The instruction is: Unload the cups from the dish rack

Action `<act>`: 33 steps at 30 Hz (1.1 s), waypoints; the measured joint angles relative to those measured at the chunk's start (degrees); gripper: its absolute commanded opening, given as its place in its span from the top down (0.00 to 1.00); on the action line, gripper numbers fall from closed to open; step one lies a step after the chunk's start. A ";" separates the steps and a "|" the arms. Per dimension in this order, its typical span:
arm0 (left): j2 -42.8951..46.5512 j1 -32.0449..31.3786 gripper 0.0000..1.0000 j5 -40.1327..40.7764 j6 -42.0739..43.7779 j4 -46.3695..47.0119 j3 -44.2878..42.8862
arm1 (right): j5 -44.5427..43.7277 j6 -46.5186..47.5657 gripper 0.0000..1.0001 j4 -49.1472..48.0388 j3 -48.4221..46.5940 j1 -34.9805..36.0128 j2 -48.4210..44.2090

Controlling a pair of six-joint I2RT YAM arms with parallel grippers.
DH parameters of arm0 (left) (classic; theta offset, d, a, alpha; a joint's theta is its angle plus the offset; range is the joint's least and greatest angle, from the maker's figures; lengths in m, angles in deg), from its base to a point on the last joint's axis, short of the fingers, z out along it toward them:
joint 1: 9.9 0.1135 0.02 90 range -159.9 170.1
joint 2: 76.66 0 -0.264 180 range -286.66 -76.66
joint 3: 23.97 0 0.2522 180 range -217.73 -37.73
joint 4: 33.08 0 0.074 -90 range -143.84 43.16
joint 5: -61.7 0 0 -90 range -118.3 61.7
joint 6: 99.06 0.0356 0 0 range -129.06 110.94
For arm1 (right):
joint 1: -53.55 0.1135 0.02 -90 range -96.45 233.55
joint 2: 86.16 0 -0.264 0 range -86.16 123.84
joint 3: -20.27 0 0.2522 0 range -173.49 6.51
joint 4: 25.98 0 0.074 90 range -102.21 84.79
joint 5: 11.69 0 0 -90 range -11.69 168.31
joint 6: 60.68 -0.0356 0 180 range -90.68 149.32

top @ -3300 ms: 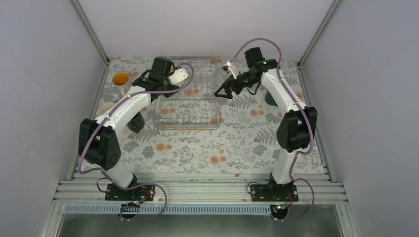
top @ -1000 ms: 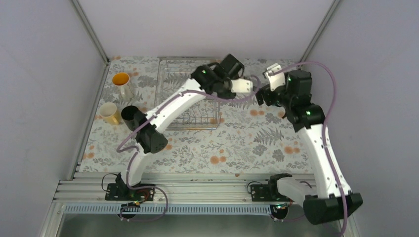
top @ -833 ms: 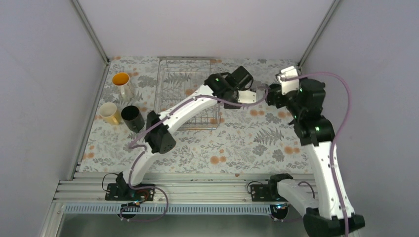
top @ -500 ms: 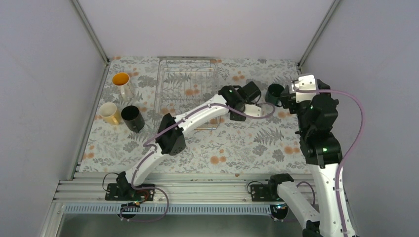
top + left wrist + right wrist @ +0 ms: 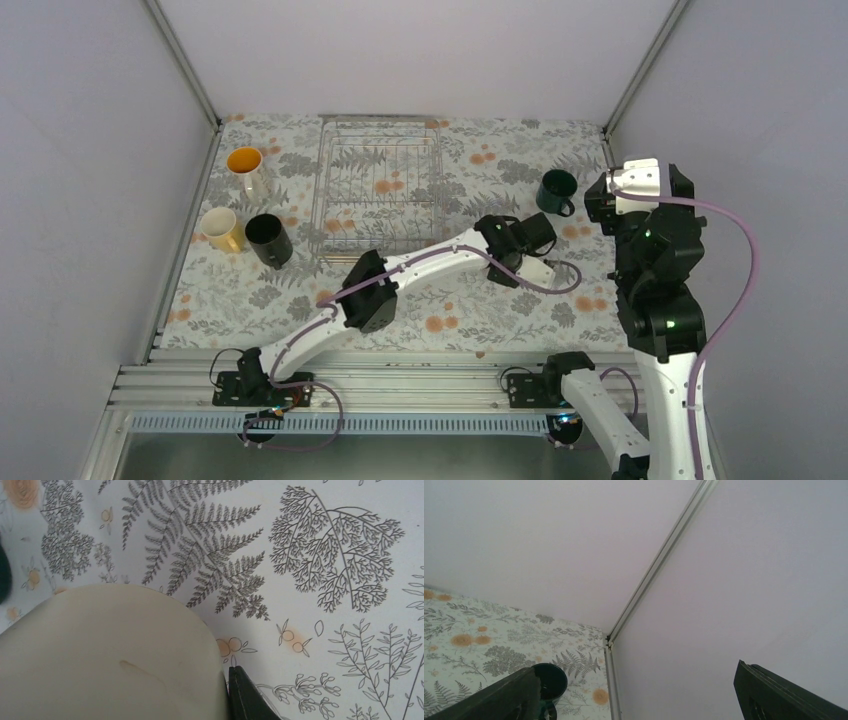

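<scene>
The silver wire dish rack (image 5: 380, 190) stands at the back middle with no cup in it. The yellow-orange mug (image 5: 244, 162), cream mug (image 5: 218, 228) and black mug (image 5: 266, 240) stand on the table left of the rack. The dark green mug (image 5: 555, 192) stands right of the rack and also shows in the right wrist view (image 5: 549, 681). My left gripper (image 5: 542, 265) reaches right of the rack's near corner, shut on the pale whitish mug (image 5: 110, 655), low over the tablecloth; one finger (image 5: 244, 692) presses its side. My right gripper (image 5: 638, 672) is open, empty, raised beside the green mug.
The floral tablecloth (image 5: 470, 310) covers the table. Grey walls close in the left, back and right, with a metal corner post (image 5: 659, 560) near the right gripper. The left arm's long link (image 5: 430, 262) stretches across the table in front of the rack.
My left arm swung from the rack to the right and nearer, carrying the pale mug. My right arm let go of the green mug on the table, then pulled back and up.
</scene>
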 measured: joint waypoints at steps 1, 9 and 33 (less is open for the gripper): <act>-0.20 -0.15 0.98 -0.13 0.20 0.15 0.00 | 0.07 -0.02 0.00 0.09 -0.04 0.00 0.00; -0.42 -0.37 0.65 -0.15 1.77 0.48 0.00 | 1.77 -0.28 0.00 1.57 -0.02 0.00 0.94; 4.70 0.22 0.00 9.33 -0.50 3.52 0.55 | 5.97 -2.47 0.00 3.85 -2.60 0.00 3.82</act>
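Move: My left hand is low over the right half of the table, still shut on the beige cup, whose middle is about 2 cm ahead, 2 cm right and 3 cm below. The green cup stands some 18 cm ahead and 11 cm right of that hand; the dish rack's middle is about 19 cm ahead and 28 cm left. From my raised right hand, the beige cup lies about 4 cm ahead, 14 cm left and 39 cm down. My left hand stays almost still at the set-down spot while its fingers part a little, pause, then spread wide to let go of the beige cup; I then rise about 5 cm, easing 3 cm forward, fingertips swinging forward some 10 degrees. My right hand, empty and open, drifts about 2 cm left and nearly as far forward, a touch lower. ##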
